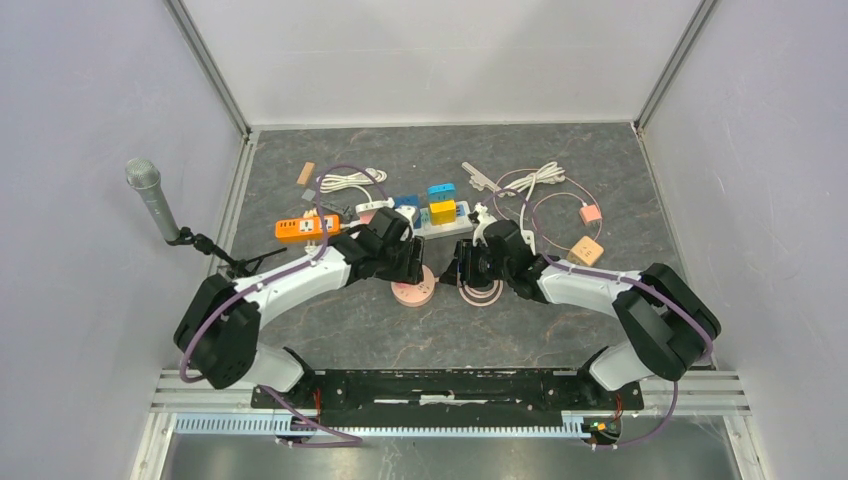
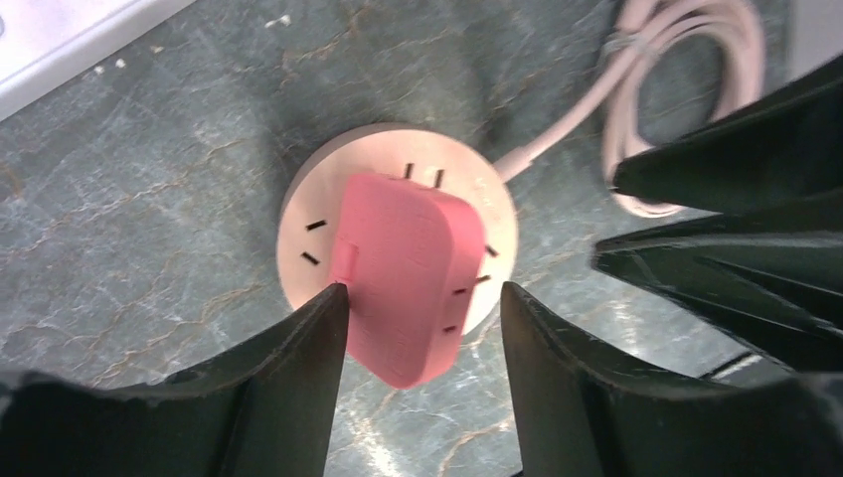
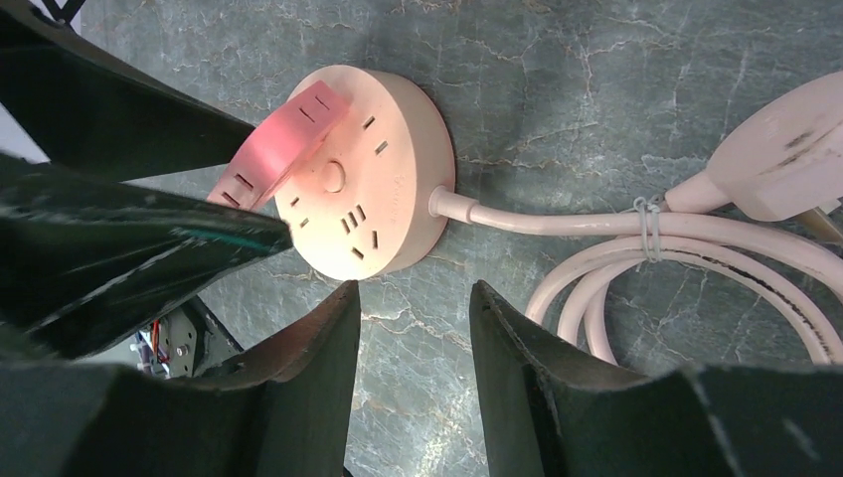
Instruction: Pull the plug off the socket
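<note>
A round pale pink socket [image 1: 412, 293] [image 2: 398, 169] [image 3: 373, 174] lies on the dark marble table. A brighter pink plug [image 2: 403, 273] [image 3: 283, 144] sits tilted on its face and overhangs one edge. My left gripper [image 2: 423, 289] [image 1: 405, 262] is open and straddles the plug. One finger [image 2: 333, 303] touches the plug's side, while the other finger [image 2: 512, 298] stands apart from it. My right gripper [image 3: 413, 288] [image 1: 465, 268] is open with only bare table between its fingers, its tips just short of the socket's rim.
The socket's pink cord [image 3: 596, 224] [image 1: 481, 292] lies coiled to the right and ends in a pale plug [image 3: 785, 159]. Behind are an orange power strip [image 1: 307, 229], a white strip with blue and yellow adapters [image 1: 440, 210], white cables [image 1: 535, 180] and a microphone [image 1: 150, 195].
</note>
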Robot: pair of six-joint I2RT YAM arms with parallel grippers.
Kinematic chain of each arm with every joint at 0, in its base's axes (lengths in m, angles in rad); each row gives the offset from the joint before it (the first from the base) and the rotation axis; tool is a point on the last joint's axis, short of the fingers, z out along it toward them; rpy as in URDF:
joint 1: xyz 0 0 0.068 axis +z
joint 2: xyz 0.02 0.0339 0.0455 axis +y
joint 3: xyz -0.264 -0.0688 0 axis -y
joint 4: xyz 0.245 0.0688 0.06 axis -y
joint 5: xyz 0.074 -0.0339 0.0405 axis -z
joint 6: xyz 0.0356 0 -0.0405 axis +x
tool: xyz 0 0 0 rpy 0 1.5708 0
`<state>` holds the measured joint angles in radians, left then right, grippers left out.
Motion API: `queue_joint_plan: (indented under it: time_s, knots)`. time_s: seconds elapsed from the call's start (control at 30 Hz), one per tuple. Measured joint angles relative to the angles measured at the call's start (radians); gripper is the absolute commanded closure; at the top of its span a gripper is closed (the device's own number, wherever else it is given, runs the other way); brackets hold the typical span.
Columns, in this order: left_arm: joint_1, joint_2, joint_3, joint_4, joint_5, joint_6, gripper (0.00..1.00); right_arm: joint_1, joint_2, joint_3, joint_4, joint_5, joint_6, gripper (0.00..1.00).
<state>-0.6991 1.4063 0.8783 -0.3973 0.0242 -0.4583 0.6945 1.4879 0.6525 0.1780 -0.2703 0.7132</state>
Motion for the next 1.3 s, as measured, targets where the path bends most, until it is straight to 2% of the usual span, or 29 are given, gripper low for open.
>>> queue_joint_plan:
  time_s: [0.2,0.4,0.53,0.67,0.73,0.87,1.17,1.3]
  knots:
    - [-0.021,0.033,0.012,-0.02,-0.07,0.029,0.62,0.002,0.002,0.0,-0.003,0.0,-0.001,0.51]
    - [-0.023,0.006,0.021,-0.033,-0.074,0.028,0.71,0.002,0.01,0.014,-0.011,0.0,-0.007,0.5]
    - [-0.023,-0.005,0.021,-0.055,-0.057,-0.013,0.67,0.004,0.029,0.026,-0.016,-0.001,-0.013,0.46]
    - [-0.024,-0.011,0.017,-0.064,-0.052,-0.055,0.5,0.011,0.064,0.048,-0.03,-0.002,-0.028,0.43]
    - [-0.024,-0.013,0.016,-0.066,-0.055,-0.067,0.46,0.018,0.086,0.063,-0.036,-0.002,-0.038,0.43]
    - [-0.024,-0.012,0.016,-0.07,-0.065,-0.071,0.46,0.031,0.129,0.084,-0.039,-0.008,-0.054,0.43]
    - [-0.026,0.024,0.016,-0.081,-0.072,-0.08,0.67,0.039,0.156,0.089,-0.069,-0.006,-0.112,0.46]
    - [-0.027,0.044,0.029,-0.102,-0.066,-0.09,0.82,0.049,0.156,0.092,-0.064,0.006,-0.135,0.5]
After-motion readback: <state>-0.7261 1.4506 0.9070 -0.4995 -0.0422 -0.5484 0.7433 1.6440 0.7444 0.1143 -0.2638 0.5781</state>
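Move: Just under the left hand's open fingers is the pink plug, some 2 cm down and 1 cm left, level fore-and-aft. The round socket beneath it is centred about 1 cm back, 1 cm right and 5 cm down; the white power strip is roughly 10 cm ahead, straight in line, 6 cm below. From the right hand, that socket lies about 6 cm left, 1 cm back and 5 cm below, with the coiled cord some 7 cm right, level fore-and-aft, 6 cm below. Dipping about 1 cm, the left hand narrows its fingers, rises and reopens partway, then sinks again, edging back and left, and pinches the plug's two sides. After a pause the right hand drops about 3.5 cm and drifts 1 cm left, turning slightly counter-clockwise, its fingers staying open as they come astride the socket's right rim. ##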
